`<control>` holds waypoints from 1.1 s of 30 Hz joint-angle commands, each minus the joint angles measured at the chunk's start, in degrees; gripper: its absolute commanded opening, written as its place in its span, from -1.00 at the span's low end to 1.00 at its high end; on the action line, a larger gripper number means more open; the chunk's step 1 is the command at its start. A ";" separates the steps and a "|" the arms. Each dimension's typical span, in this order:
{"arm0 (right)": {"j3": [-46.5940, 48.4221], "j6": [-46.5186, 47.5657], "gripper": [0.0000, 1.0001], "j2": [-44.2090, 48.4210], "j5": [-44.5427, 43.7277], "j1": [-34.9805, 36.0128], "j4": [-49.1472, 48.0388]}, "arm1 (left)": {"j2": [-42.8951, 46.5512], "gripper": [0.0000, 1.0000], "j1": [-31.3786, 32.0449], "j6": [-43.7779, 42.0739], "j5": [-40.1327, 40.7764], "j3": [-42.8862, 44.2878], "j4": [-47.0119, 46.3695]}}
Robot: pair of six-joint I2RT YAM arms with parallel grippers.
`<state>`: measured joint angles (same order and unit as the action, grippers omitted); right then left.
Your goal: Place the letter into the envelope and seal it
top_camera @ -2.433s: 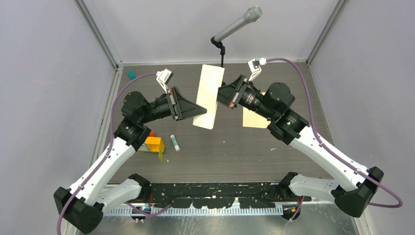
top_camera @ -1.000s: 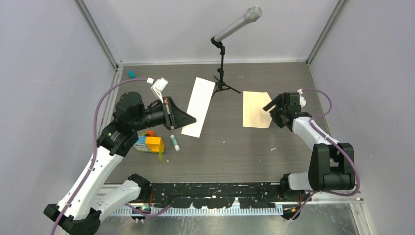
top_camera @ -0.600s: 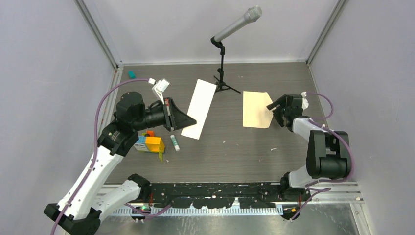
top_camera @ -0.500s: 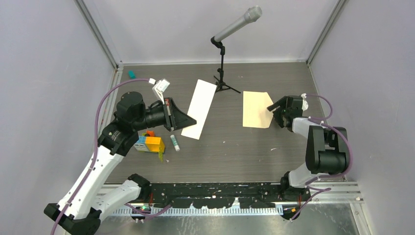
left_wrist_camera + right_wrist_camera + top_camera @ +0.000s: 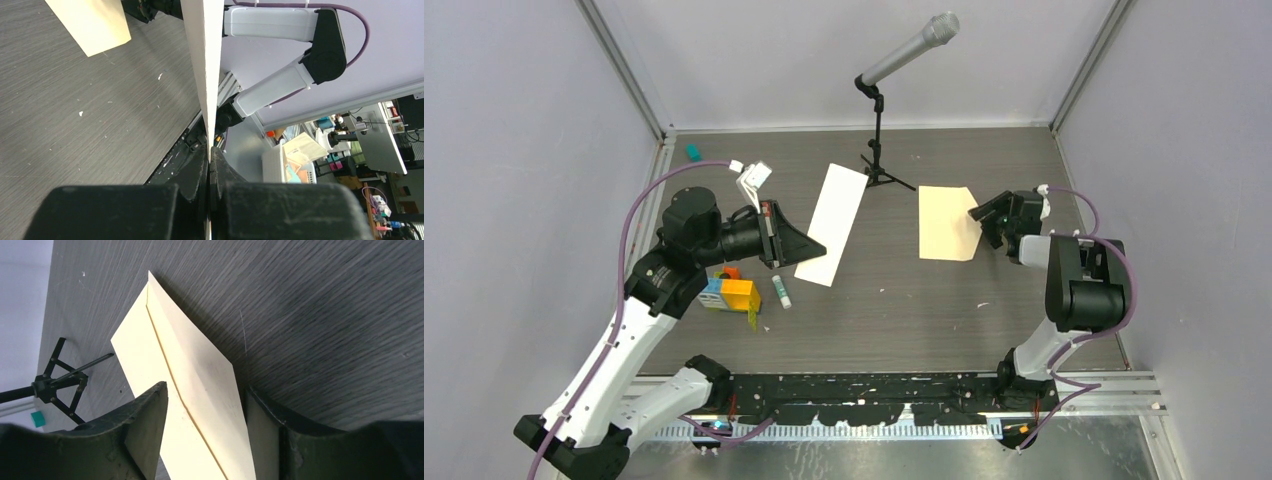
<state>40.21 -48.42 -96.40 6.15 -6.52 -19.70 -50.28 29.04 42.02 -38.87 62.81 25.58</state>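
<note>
My left gripper (image 5: 819, 248) is shut on the near end of the letter (image 5: 832, 220), a pale cream sheet held up off the table, tilted. In the left wrist view the letter (image 5: 205, 60) shows edge-on, rising from the pinched fingertips of that gripper (image 5: 209, 150). The tan envelope (image 5: 946, 222) lies flat on the table at the right, with a long fold line along it (image 5: 185, 365). My right gripper (image 5: 980, 226) sits low at the envelope's right edge. Its jaws are apart (image 5: 205, 390), with the envelope's edge between them.
A microphone on a black tripod stand (image 5: 879, 150) rises behind the letter. A glue stick (image 5: 781, 291) and an orange and yellow box (image 5: 736, 295) lie under the left arm. A small teal object (image 5: 692, 152) sits at the back left. Walls enclose the table.
The right gripper left the raised letter, dropped to the envelope's right edge, and its jaws have widened. Its arm has folded back. The left gripper lowered the letter leftward, then held still.
</note>
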 commanded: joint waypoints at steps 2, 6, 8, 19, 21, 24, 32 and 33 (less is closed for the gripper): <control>1.33 -0.05 0.10 -0.90 2.35 -0.24 -1.58 | 0.54 -1.00 0.14 1.49 -1.30 0.77 -2.14; 1.03 0.41 -0.24 -0.28 3.57 -0.27 -1.21 | 0.70 -1.00 0.14 2.50 -0.89 -0.32 -2.87; 0.77 0.89 -0.43 0.33 4.33 -0.24 -0.53 | 0.94 -1.00 0.14 2.91 -0.41 -0.90 -2.84; -2.38 4.44 -0.97 14.81 7.00 1.55 13.27 | 2.20 -1.00 0.10 5.75 5.06 -5.58 -2.76; -4.18 4.99 -0.98 20.23 6.12 3.33 17.25 | 2.14 -1.00 0.14 6.00 6.00 -6.51 -2.95; -7.41 4.87 -0.98 28.42 4.92 7.38 21.81 | 1.91 -1.00 0.10 6.59 7.14 -8.09 -4.05; -16.68 -1.73 -0.97 43.45 0.34 22.72 25.74 | 1.11 -1.00 0.08 10.40 9.51 -13.28 -9.93; -17.73 -2.83 -0.97 44.17 -0.22 24.35 24.85 | 1.03 -1.00 0.13 11.12 9.66 -14.04 -10.82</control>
<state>25.89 -46.76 -55.70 9.21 13.32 3.79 -49.21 29.04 50.48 -30.89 50.70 21.23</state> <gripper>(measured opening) 0.032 0.010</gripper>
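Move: The right gripper stands low and open at the envelope's right-hand edge, which bows up between the fingers. The envelope's middle is about 8 cm to its left, straight level ahead-wise and 2 cm lower; the microphone stand's foot is some 14 cm ahead and 27 cm left. From the left gripper, the envelope lies roughly 27 cm ahead, 32 cm right and 32 cm below; the letter it holds has its middle about 6 cm ahead, 1 cm right, level. Shut the right fingers on the envelope's raised edge while easing slightly left, then lift the envelope and swing it back and left towards the letter, about 14 cm back, 12 cm left and 7 cm up, turning the hand some 20 degrees counter-clockwise. Keep the letter pinched and lower the left gripper about 7 cm, drifting a little forward, with its wrist tilting slightly. ##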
